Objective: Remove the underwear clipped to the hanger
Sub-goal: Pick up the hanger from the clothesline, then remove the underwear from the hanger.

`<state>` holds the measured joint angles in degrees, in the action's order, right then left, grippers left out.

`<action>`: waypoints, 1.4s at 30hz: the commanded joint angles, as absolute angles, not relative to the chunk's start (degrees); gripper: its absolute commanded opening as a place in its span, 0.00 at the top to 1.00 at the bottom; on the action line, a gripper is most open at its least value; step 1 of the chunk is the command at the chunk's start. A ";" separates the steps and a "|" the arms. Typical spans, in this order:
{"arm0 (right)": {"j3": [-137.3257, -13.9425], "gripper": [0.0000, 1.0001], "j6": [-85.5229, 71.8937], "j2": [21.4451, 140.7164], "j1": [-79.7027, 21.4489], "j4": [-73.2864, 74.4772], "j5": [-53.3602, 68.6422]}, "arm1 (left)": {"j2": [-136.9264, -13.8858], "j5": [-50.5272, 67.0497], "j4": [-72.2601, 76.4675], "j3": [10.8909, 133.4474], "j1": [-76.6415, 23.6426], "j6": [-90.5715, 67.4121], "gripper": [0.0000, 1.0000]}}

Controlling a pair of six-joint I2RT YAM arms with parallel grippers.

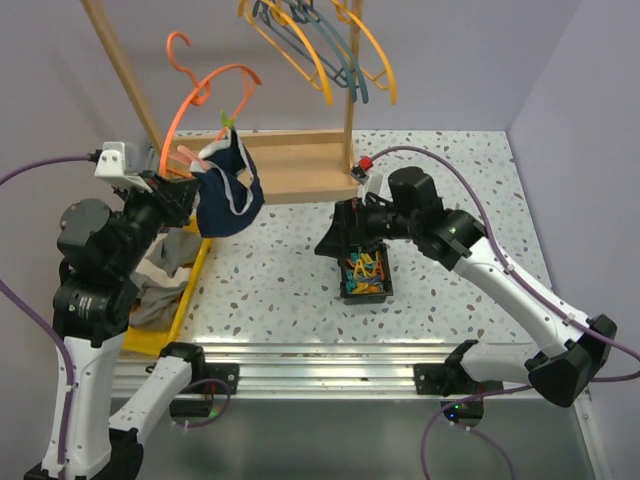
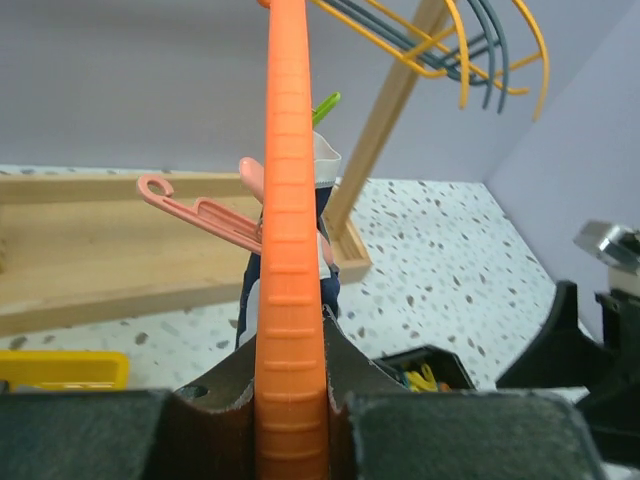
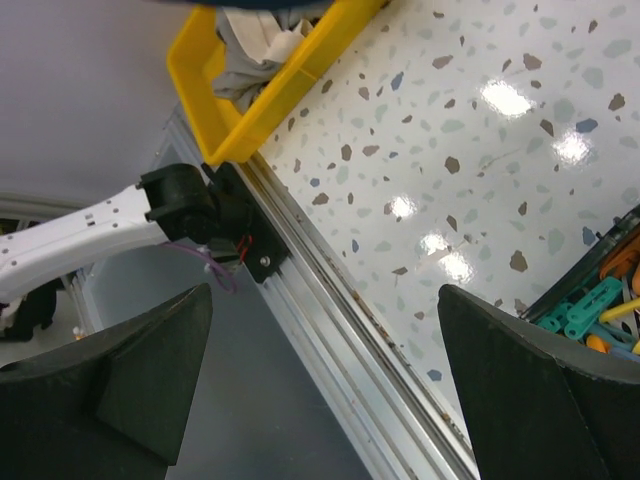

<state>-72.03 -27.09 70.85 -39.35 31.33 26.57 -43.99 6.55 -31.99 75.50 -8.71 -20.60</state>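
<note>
My left gripper (image 1: pixel 178 186) is shut on the lower end of the orange hanger (image 1: pixel 205 85), which stands up between the jaws in the left wrist view (image 2: pixel 290 230). A dark navy underwear (image 1: pixel 230 190) with light trim hangs from the hanger under a green clip (image 1: pixel 228 123); it shows behind the hanger in the left wrist view (image 2: pixel 332 270). A pink clip (image 2: pixel 200 213) sticks out beside it. My right gripper (image 1: pixel 337 238) is open and empty, over the table beside the black box; its jaws (image 3: pixel 325 400) stand wide apart.
A yellow tray (image 1: pixel 190 290) at the left holds grey and brown underwear (image 1: pixel 165 270). A black box (image 1: pixel 365 275) of colourful clips sits mid-table. A wooden rack (image 1: pixel 290 165) stands behind, with yellow and grey hangers (image 1: pixel 320 40) above. A metal rail (image 1: pixel 320 365) runs along the near edge.
</note>
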 commanded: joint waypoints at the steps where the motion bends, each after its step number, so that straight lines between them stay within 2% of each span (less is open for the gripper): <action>1: -74.88 0.02 -29.96 69.17 -39.29 26.02 27.43 | -42.64 15.72 -38.14 72.96 -8.79 -27.24 1.00; 10: -74.44 0.02 -44.37 71.71 -41.12 15.74 25.50 | -35.25 17.14 -44.39 64.17 -8.79 -27.42 1.00; 14: -75.15 0.02 -46.49 74.09 -43.59 17.23 21.45 | -34.63 16.97 -45.78 60.74 -8.79 -25.76 1.00; 19: -74.45 0.02 -48.68 76.46 -44.91 19.16 17.15 | -34.45 11.34 -47.63 58.80 -8.79 -22.24 1.00; 28: -72.95 0.02 -57.20 80.50 -45.35 19.95 10.99 | -33.14 18.70 -47.81 51.86 -8.79 -19.08 1.00; 42: -74.97 0.02 -70.13 96.67 -46.05 16.61 16.17 | -29.18 26.37 -48.60 46.14 -9.49 -18.99 1.00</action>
<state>-72.93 -65.93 95.29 -45.76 19.14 14.61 -29.69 23.31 -50.35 46.13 -8.84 -20.10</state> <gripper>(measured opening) 0.983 0.159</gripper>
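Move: The left hand holds the orange hanger by its near end. It is bringing the hanger down towards the bare table some 43 cm below, 4 cm ahead and 11 cm right; the navy underwear hangs 13 cm ahead, 8 cm right and 13 cm down, the yellow bin 20 cm left, 2 cm ahead and 41 cm down. The green clip is about 25 cm ahead, 23 cm left and 14 cm above the open right hand; the clip box is 8 cm ahead, 6 cm right and 26 cm down. Keeping its pinch on the hanger's near end, the left hand lowers it some 22 cm towards the table and draws back about 8 cm, tipping the far end down roughly 30 degrees and swinging clockwise. The right hand, fingers wide open, rises a little, then sinks well below its start while going left and somewhat forward towards the green clip, rolling and turning clockwise; it doesn't pinch the clip. ##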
